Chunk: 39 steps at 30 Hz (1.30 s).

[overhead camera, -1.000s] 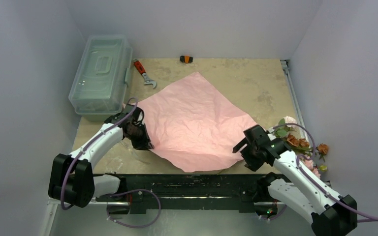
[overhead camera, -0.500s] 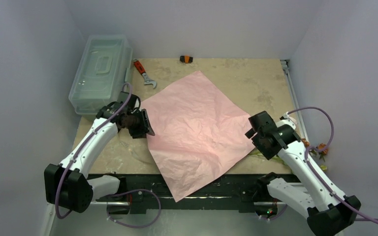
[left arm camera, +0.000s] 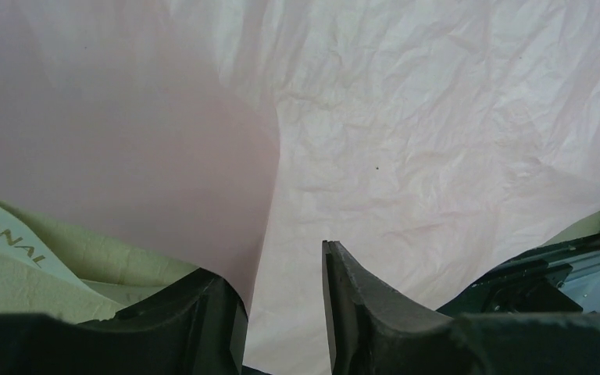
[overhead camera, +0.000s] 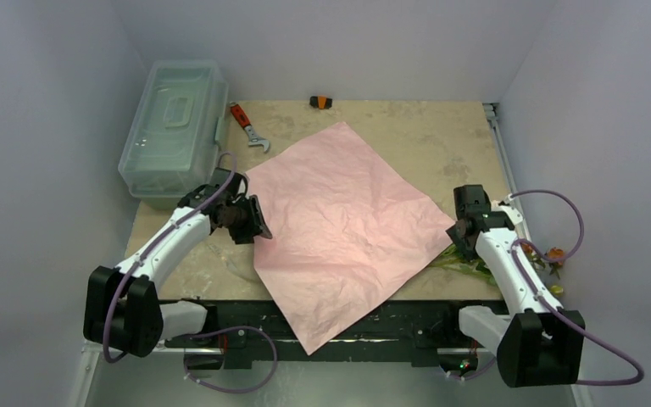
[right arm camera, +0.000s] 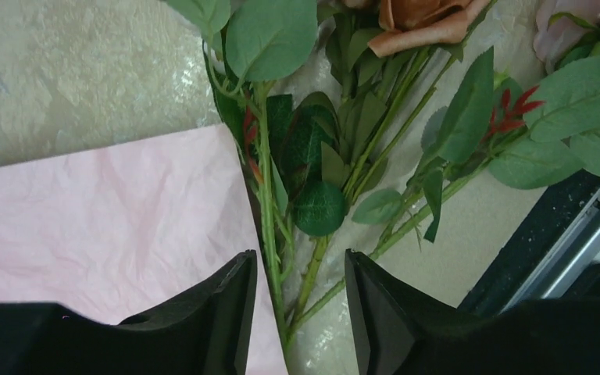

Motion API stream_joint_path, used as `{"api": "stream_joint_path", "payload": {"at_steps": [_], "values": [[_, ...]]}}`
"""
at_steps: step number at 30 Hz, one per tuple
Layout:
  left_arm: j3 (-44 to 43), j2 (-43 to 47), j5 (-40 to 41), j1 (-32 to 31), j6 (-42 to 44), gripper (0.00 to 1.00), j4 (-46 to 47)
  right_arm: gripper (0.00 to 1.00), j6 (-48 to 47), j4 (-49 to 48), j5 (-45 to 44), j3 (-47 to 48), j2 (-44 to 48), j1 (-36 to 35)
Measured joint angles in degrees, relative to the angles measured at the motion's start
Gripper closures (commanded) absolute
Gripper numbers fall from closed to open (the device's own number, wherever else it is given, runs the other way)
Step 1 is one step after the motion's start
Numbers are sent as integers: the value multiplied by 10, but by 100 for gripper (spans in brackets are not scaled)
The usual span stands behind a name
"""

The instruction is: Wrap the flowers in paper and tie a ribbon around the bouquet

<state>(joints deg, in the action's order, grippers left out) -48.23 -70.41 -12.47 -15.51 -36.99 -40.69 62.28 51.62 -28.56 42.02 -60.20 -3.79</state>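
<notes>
The pink paper (overhead camera: 347, 220) lies spread as a diamond on the table, its near corner hanging over the front edge. My left gripper (overhead camera: 253, 222) is at its left edge. In the left wrist view that gripper (left arm camera: 285, 285) is open, with the paper (left arm camera: 437, 141) below and a raised fold beside the left finger. A cream strip with gold letters, the ribbon (left arm camera: 16, 246), peeks out under the paper. The flowers (overhead camera: 479, 263) lie at the paper's right corner. My right gripper (right arm camera: 301, 273) is open, its fingers on either side of the green stems (right arm camera: 269, 203) with gaps showing.
A clear plastic box (overhead camera: 174, 127) stands at the back left, with a red-handled wrench (overhead camera: 248, 125) beside it. A small orange-and-black object (overhead camera: 320, 102) sits at the back wall. A metal rail (overhead camera: 502, 161) runs along the table's right edge.
My left gripper opened and let go of the paper, which now lies flatter with a corner over the front edge. My right arm swung right over the flower stems, its jaws narrowing.
</notes>
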Motion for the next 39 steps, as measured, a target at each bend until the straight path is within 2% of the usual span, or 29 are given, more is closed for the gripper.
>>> {"api": "stream_joint_path", "payload": {"at_steps": [4,7,11,14,19,22,25,30,39], "values": [[12,-31,-15,-2,-4,60,13,57,-35,-59,10,-17,-21,45],[10,-32,-20,-4,-5,60,11,55,-53,-105,16,-31,-43,65],[0,-29,-21,-6,-5,61,-2,54,-73,-158,36,-58,-65,73],[-1,-21,-22,-6,-5,61,-11,58,-83,-183,48,-64,-84,74],[-1,-14,-22,-6,-5,73,-29,79,-92,-223,65,-73,-103,78],[-1,-14,-21,-6,-5,89,-34,99,-95,-233,71,-73,-117,80],[-1,-14,-21,-6,-4,100,-33,100,-100,-231,70,-69,-127,80],[-1,-21,-22,-6,-4,100,-31,100,-119,-191,62,-24,-120,81],[0,-42,-27,-6,-3,100,-20,100,-153,-89,0,89,-24,81]]}}
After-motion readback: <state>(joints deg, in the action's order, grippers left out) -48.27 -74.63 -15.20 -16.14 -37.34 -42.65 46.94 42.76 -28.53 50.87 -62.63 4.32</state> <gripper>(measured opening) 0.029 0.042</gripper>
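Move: Ahead of the right hand by about 4 cm, 1 cm to its right and 6 cm below, lies the pale rose's stem; the paper's right corner touches its left side, 2 cm over, and the brown roses lie level with the hand, some 13 cm right. The left hand has the paper's left edge between its open fingers, 2 cm back and 1 cm down; a ribbon tail lies 7 cm back, 8 cm left of that hand. Sinking some 6 cm and reaching 4 cm forward, the right hand closes on the pale rose's stem beside the paper's corner, then rises about 12 cm with it, drifting a little forward and to the right, tilting about 10 degrees. The left hand eases down and back 1 to 2 cm and shuts its fingers, pinching the paper's left edge. ##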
